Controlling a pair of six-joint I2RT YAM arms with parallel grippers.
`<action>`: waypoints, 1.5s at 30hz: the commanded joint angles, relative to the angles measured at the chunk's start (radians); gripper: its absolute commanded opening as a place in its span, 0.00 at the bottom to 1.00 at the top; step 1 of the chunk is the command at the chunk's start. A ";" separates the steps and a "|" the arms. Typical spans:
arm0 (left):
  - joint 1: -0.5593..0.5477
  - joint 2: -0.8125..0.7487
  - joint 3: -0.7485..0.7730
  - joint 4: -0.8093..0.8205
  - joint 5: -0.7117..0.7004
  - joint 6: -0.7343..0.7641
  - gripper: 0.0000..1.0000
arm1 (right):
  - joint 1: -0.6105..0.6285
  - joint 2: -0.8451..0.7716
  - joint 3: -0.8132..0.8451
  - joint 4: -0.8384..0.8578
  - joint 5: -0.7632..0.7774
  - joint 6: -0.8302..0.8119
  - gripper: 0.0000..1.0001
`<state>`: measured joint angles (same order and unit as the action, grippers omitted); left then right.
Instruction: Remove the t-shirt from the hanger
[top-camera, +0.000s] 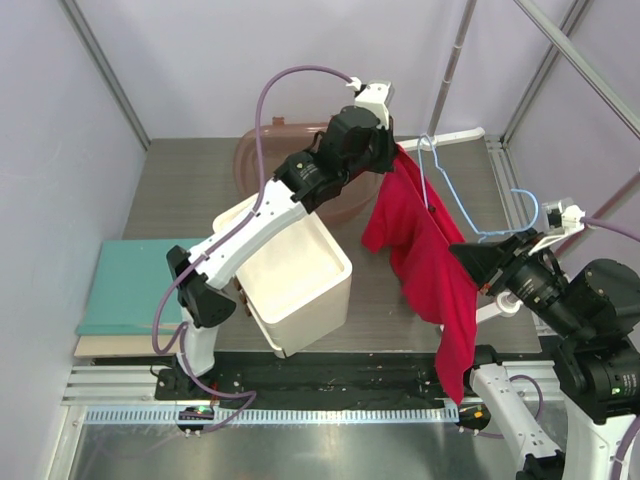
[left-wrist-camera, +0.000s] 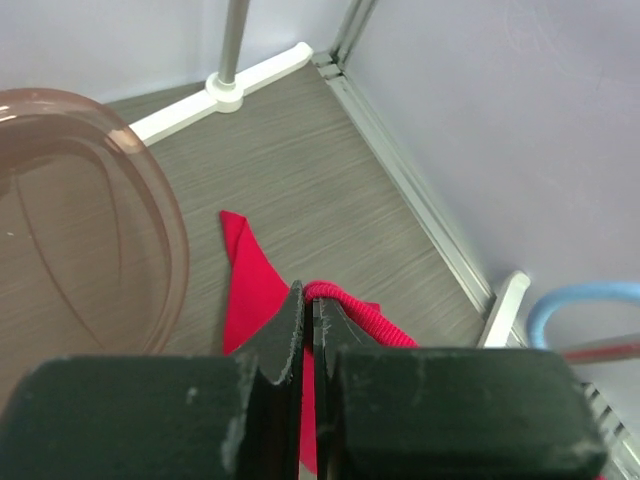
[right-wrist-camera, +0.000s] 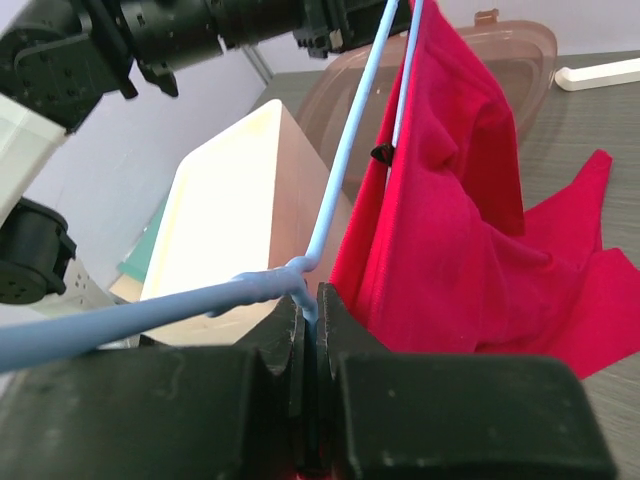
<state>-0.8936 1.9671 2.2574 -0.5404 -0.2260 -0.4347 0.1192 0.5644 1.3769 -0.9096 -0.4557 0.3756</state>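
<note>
The red t-shirt (top-camera: 425, 250) hangs in the air over the table's right side, draped on the light-blue wire hanger (top-camera: 452, 195). My left gripper (top-camera: 388, 152) is shut on the shirt's top edge; in the left wrist view the jaws (left-wrist-camera: 308, 300) pinch a ribbed red hem of the t-shirt (left-wrist-camera: 255, 280). My right gripper (top-camera: 468, 255) is shut on the hanger near its hook; in the right wrist view the gripper (right-wrist-camera: 310, 300) clamps the blue hanger (right-wrist-camera: 345, 170), with the t-shirt (right-wrist-camera: 460, 230) just to the right.
A white box (top-camera: 300, 285) stands below the left arm. A brown translucent tub (top-camera: 265, 150) lies behind it. A teal board (top-camera: 130, 285) is at the left. A grey pole (top-camera: 455, 60) on a white base (top-camera: 460, 137) stands at the back.
</note>
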 joint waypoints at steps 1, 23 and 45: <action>0.087 -0.072 -0.085 0.094 0.002 0.008 0.00 | 0.014 -0.020 0.056 0.060 0.066 0.106 0.01; 0.062 -0.129 -0.160 0.059 0.281 -0.125 0.00 | 0.013 0.504 0.181 0.646 0.212 0.045 0.01; 0.061 -0.064 -0.111 -0.023 0.261 -0.164 0.00 | 0.014 0.664 0.309 1.019 0.302 -0.014 0.01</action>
<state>-0.8326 1.8839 2.0647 -0.5636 0.0296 -0.5789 0.1295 1.1698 1.6588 -0.0341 -0.1032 0.3920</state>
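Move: The right hand grips the hanger by its neck; the rail, where it is being carried, lies about 25 cm ahead, 17 cm right and 25 cm above. The t-shirt's middle is some 8 cm ahead, 7 cm left and 14 cm below; the far rack post stands roughly 45 cm ahead, straight on. From the left hand, holding the shirt's top, the rail is roughly level ahead, 32 cm right and 28 cm higher. Right hand carries the hanger forward 20 cm, then up 18 cm towards the rail; left keeps the shirt, dipping slightly. ##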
